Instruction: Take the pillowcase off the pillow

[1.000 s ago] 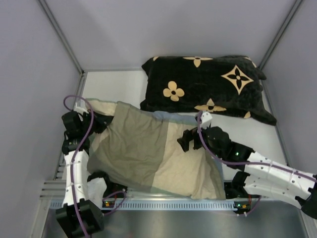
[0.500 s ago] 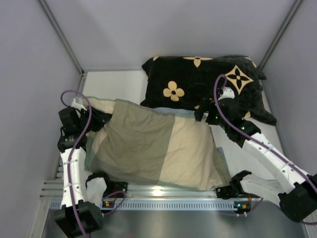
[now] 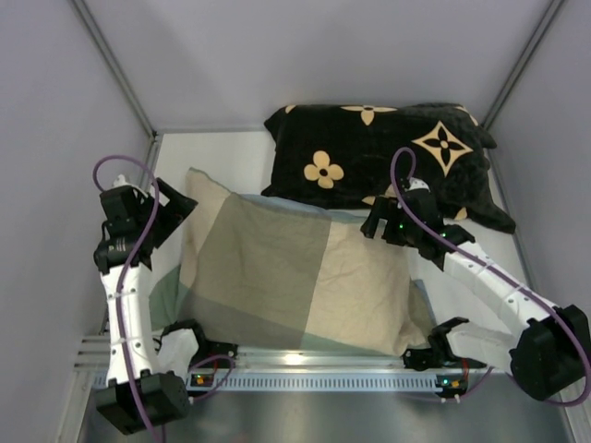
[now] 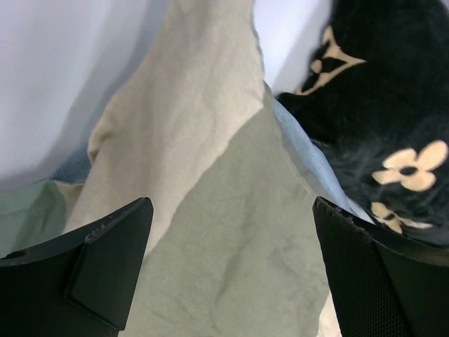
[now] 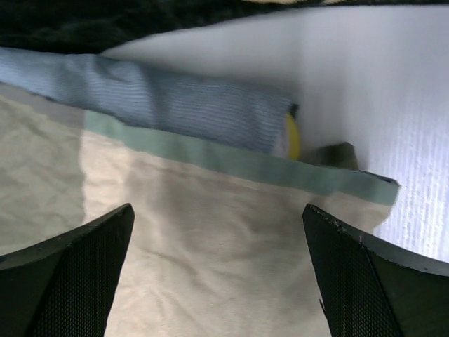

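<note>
The pillowcase (image 3: 295, 277) lies spread on the table with its olive and beige blocks facing up and a grey-blue edge (image 5: 175, 102) along its far side. It lies thin and flat with no pillow inside, and a sliver of yellow peeks out at the far right corner. My left gripper (image 3: 180, 208) hangs open just off the case's left end, with the olive and beige cloth (image 4: 231, 267) below its wide-apart fingers. Over the far right corner, my right gripper (image 3: 371, 226) is open above beige cloth (image 5: 210, 281) and holds nothing.
A black cushion with tan flower motifs (image 3: 388, 157) lies along the back, touching the case's far edge. Grey walls (image 3: 55, 185) close in on both sides. A metal rail (image 3: 305, 377) with the arm bases runs along the near edge.
My left gripper has opened, let go of the pillowcase's left end and drawn back to the left. My right gripper has moved from the case's right part to its far right corner. The case has settled flatter.
</note>
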Tool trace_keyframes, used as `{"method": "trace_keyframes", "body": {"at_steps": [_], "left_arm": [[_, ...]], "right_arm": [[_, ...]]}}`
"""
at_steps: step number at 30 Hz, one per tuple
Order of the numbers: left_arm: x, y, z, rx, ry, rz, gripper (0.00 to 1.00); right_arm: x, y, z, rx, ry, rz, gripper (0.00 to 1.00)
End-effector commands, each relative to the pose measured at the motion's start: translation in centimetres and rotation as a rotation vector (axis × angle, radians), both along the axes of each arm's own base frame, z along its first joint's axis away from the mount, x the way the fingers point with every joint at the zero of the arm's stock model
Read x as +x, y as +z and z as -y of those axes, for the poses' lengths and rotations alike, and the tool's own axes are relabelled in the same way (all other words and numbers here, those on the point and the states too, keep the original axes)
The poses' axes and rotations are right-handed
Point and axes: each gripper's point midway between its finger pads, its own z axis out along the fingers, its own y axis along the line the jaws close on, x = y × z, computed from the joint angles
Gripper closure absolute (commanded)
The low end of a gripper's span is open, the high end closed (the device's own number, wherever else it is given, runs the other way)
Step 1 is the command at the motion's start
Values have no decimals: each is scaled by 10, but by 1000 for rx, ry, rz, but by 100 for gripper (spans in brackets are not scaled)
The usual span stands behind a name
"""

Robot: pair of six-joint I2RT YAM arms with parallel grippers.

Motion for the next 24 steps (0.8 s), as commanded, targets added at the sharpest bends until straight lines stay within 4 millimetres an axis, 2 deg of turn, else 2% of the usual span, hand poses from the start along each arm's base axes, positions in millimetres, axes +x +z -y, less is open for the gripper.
{"method": "trace_keyframes", "body": {"at_steps": [1, 6, 7, 9, 10, 11, 12, 16, 20, 21, 23, 24], "left_arm": [[15, -11, -17, 47, 39, -74, 1], [54, -35, -35, 54, 56, -149, 1], [62, -51, -37, 38, 55, -196, 1], [81, -57, -36, 12, 46, -175, 1], [90, -70, -38, -6, 46, -199, 1], [103, -69, -38, -17, 46, -157, 1], [108, -79, -33, -51, 22, -162, 1], [129, -72, -29, -68, 19, -44, 1], [149, -65, -26, -97, 2, 3, 1], [154, -73, -26, -103, -1, -16, 1], [167, -69, -18, -107, -40, -8, 1], [171, -80, -15, -117, -55, -34, 1]], "right_arm": [[6, -4, 15, 45, -78, -1, 1], [9, -16, 19, 113, -106, -35, 0], [9, -18, 20, 114, -103, -40, 1], [8, -16, 21, 123, -93, -33, 1], [8, -16, 20, 129, -88, -29, 1], [6, -16, 21, 131, -88, -25, 1], [6, -11, 21, 138, -87, -8, 1], [2, -5, 21, 144, -71, 16, 1], [-1, -4, 24, 143, -70, 17, 0], [-2, -4, 23, 146, -67, 16, 1], [-3, -4, 22, 149, -64, 15, 1], [-3, -3, 22, 151, -65, 15, 1]]}}
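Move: The pillowcase's far-left corner lies about 20 cm ahead of the left hand, some 5 cm to its left and 15 cm below; the covered pillow's middle is 6 cm back, 28 cm right and 16 cm down. From the right hand, the pillowcase's far-right corner is roughly 6 cm ahead, 5 cm right and 6 cm down, with the black pillow's middle 23 cm ahead, 8 cm right and 6 cm down. The pillowcase's far-left corner is what the left hand reaches for, travelling forward about 14 cm while sinking some 10 cm, then levelling off short of the cloth. Its open fingers tip down on the way and partly back again. The right hand, also open, sidles right and dips about 3 cm towards the far-right corner, then rises a little. ##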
